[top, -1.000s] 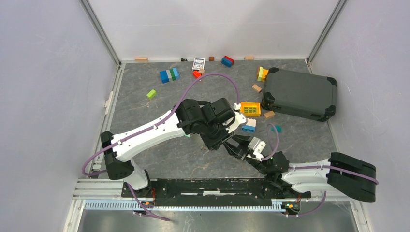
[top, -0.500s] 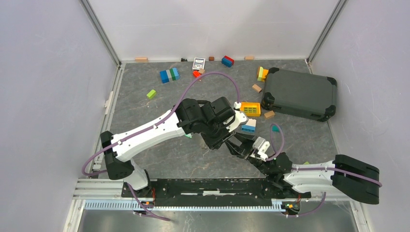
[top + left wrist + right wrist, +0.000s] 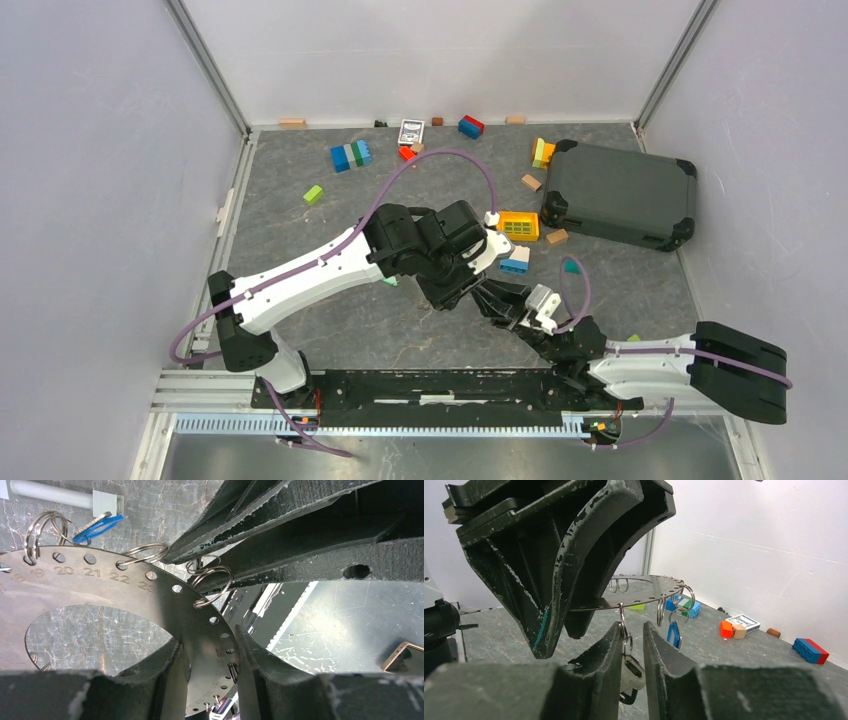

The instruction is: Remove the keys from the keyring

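My left gripper (image 3: 209, 637) is shut on a flat grey metal plate (image 3: 165, 605), ring-shaped with numbered holes, held level above the table. Several thin wire keyrings (image 3: 212, 582) hang from its holes. In the right wrist view one keyring (image 3: 622, 617) carries a key (image 3: 633, 672) with a grey and black head. My right gripper (image 3: 631, 625) reaches up under the plate (image 3: 644, 592), and the key's head fills the narrow gap between its jaws. A blue-headed piece (image 3: 674, 634) hangs from a neighbouring ring. From above, both grippers meet mid-table, left gripper (image 3: 452, 288) and right gripper (image 3: 487, 296).
A dark grey case (image 3: 620, 195) lies at the back right, with a yellow grid block (image 3: 518, 225) and a blue-white brick (image 3: 515, 262) beside it. Coloured bricks (image 3: 350, 156) and a card box (image 3: 411, 131) sit near the back wall.
My right arm has barely moved, but its gripper has closed further. The left arm has not moved.
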You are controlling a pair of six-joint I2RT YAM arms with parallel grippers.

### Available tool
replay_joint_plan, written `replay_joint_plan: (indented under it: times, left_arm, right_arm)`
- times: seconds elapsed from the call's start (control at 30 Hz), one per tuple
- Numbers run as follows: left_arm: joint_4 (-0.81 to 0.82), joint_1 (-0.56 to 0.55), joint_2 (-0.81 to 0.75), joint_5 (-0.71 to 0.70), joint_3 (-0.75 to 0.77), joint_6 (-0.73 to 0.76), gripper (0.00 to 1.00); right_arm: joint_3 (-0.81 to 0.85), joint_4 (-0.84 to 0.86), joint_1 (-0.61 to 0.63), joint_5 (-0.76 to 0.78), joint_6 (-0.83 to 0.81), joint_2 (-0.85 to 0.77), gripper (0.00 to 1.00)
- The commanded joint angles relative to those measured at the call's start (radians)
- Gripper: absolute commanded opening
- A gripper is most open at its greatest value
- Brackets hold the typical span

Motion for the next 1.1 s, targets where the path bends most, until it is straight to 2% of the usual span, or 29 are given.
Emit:
replay_joint_plan:
  times: [0.0, 0.2, 0.27, 0.37, 0.53, 0.63, 0.8, 0.97, 1.07]
  left_arm:
    - [0.033, 0.001, -0.003, 0.015, 0.004, 0.011, 0.02]
    - [0.088, 0.003, -0.039, 0.029, -0.043, 0.002, 0.02]
    - [0.122, 0.002, -0.059, 0.051, -0.072, 0.000, 0.02]
    - [0.185, 0.003, -0.097, 0.072, -0.120, 0.003, 0.05]
    - [0.304, 0.004, -0.174, 0.085, -0.218, 0.000, 0.19]
    - [0.381, 0.002, -0.233, 0.090, -0.285, 0.002, 0.34]
    - [0.513, 0.001, -0.339, 0.125, -0.398, 0.031, 0.51]
    - [0.625, 0.002, -0.461, 0.130, -0.493, 0.058, 0.65]
    - [0.678, 0.002, -0.531, 0.138, -0.540, 0.060, 0.67]
  right_arm:
    - [-0.029, 0.098, 0.003, -0.028, -0.001, -0.028, 0.21]
    - [-0.040, 0.010, 0.004, -0.050, -0.021, -0.111, 0.04]
    - [-0.024, -0.081, 0.004, -0.060, -0.026, -0.161, 0.00]
    - [0.030, -0.293, 0.004, -0.070, -0.028, -0.248, 0.00]
    - [0.175, -0.707, 0.005, -0.080, -0.019, -0.370, 0.00]
    - [0.275, -0.927, 0.003, -0.111, -0.022, -0.416, 0.00]
    - [0.467, -1.279, 0.004, -0.169, -0.038, -0.414, 0.00]
    - [0.621, -1.535, 0.004, -0.210, -0.056, -0.402, 0.00]
    - [0.678, -1.620, 0.005, -0.217, -0.074, -0.396, 0.00]
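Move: The small wire ring carrying a silver key is at the right fingertips, in the gap between the partly open fingers, about 1 cm ahead, 1 cm left and level with or a touch above the hand. A bare wire ring hangs some 3 cm ahead, and the blue key about 5 cm ahead, both neither left nor right. The silver-key ring lies roughly 4 cm to the right of the left hand, which grips the flat keyring plate, and 1 cm below it. The right hand eases back and right about 1 cm while its fingers shut on the small wire ring at the plate's rim, then keeps that pinch and lifts some 5 cm in all, drawing back about 3 cm as its upward-pointing fingers tip down towards level by some 25-30 degrees. The left hand, still gripping the plate, first dips about 1 cm down and right, then backs off and rises to end roughly 2 cm back and 2 cm up, its fingers swinging from downwards towards the right hand and spreading late on to let go of the plate. ##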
